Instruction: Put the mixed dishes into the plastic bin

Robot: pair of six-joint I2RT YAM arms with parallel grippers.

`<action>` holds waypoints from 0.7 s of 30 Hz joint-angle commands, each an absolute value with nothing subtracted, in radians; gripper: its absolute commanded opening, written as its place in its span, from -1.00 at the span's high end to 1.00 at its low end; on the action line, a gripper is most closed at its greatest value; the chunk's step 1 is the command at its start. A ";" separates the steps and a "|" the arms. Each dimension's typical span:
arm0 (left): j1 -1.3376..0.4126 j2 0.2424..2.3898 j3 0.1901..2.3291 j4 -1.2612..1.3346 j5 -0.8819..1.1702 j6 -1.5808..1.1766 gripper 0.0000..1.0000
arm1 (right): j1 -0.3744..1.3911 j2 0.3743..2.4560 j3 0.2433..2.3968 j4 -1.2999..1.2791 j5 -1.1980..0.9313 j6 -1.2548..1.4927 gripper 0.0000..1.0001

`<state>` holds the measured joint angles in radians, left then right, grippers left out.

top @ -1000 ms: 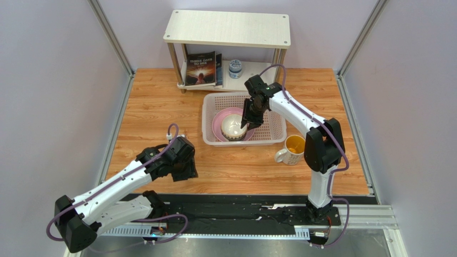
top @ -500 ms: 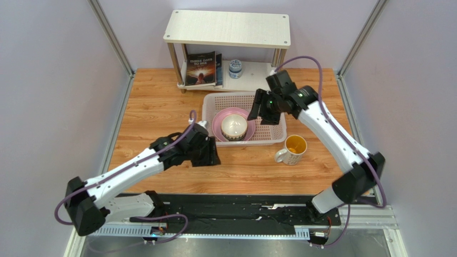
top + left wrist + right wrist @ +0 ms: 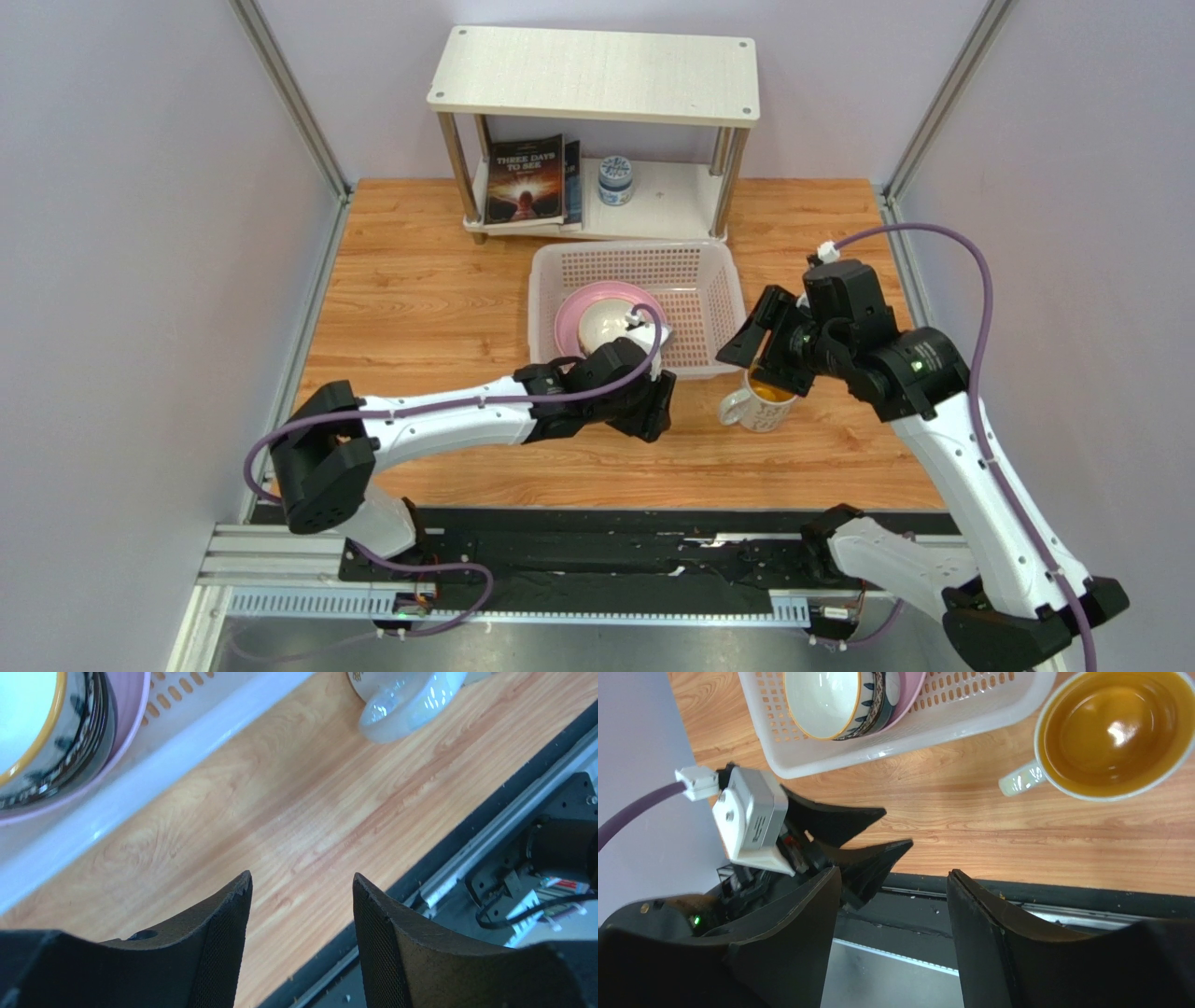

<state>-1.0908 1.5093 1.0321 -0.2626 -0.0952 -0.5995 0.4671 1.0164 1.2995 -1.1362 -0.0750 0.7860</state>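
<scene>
The plastic bin (image 3: 706, 297) stands mid-table. It holds the pink plate (image 3: 570, 317) with a dark-patterned white bowl (image 3: 613, 324) on it. The white mug (image 3: 759, 406), yellow inside, stands on the wood just right of the bin's front corner. My left gripper (image 3: 657, 409) lies low along the bin's front wall (image 3: 140, 791), open and empty, with the mug (image 3: 407, 707) a short way beyond its tips. My right gripper (image 3: 751, 340) hovers above the mug (image 3: 1116, 735), open and empty.
A white two-tier shelf (image 3: 596, 73) at the back holds a book (image 3: 528, 179) and a small blue-white jar (image 3: 615, 178). The black base rail (image 3: 617, 553) runs along the table's near edge. Metal posts and grey walls close in both sides.
The right gripper opened, rose out of the bin and swung right to above the mug, leaving a bowl on the plate. The left arm reached right along the bin's front.
</scene>
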 commanded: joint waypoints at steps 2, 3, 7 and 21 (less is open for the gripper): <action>-1.091 1.642 1.058 -0.006 -0.081 -0.503 -0.21 | 0.459 0.901 1.299 -1.181 -0.028 0.883 -0.23; -1.098 1.664 1.057 0.047 -0.080 -0.491 -0.21 | 0.459 0.890 1.299 -1.189 -0.020 0.890 -0.23; -1.126 1.768 1.129 0.154 -0.068 -0.387 -0.20 | 0.459 0.835 1.287 -1.221 -0.003 0.897 -0.22; -1.132 1.787 1.086 0.301 0.038 -0.190 -0.18 | 0.456 0.804 1.218 -1.221 -0.009 0.887 -0.21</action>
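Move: The mug stands some 16 cm to the left hand's right and 4 cm ahead, its middle about 7 cm lower, with its handle turned towards that hand. The bin's middle lies about 20 cm ahead and 3 cm to the hand's left; the white bowl on the stack inside is roughly 15 cm ahead and 8 cm left. From the right hand the mug is about 9 cm right, 1 cm ahead and 21 cm below. Rightward along the bin's near side, the left hand sweeps about 10 cm towards the mug's handle and a little forward, dipping some 5 cm before rising again by half that. Its open fingers swing clockwise and tilt up towards level, stopping short of the handle. The right hand, open and empty, backs off and to its right about 6 cm, high up, clearing the space over the mug. ##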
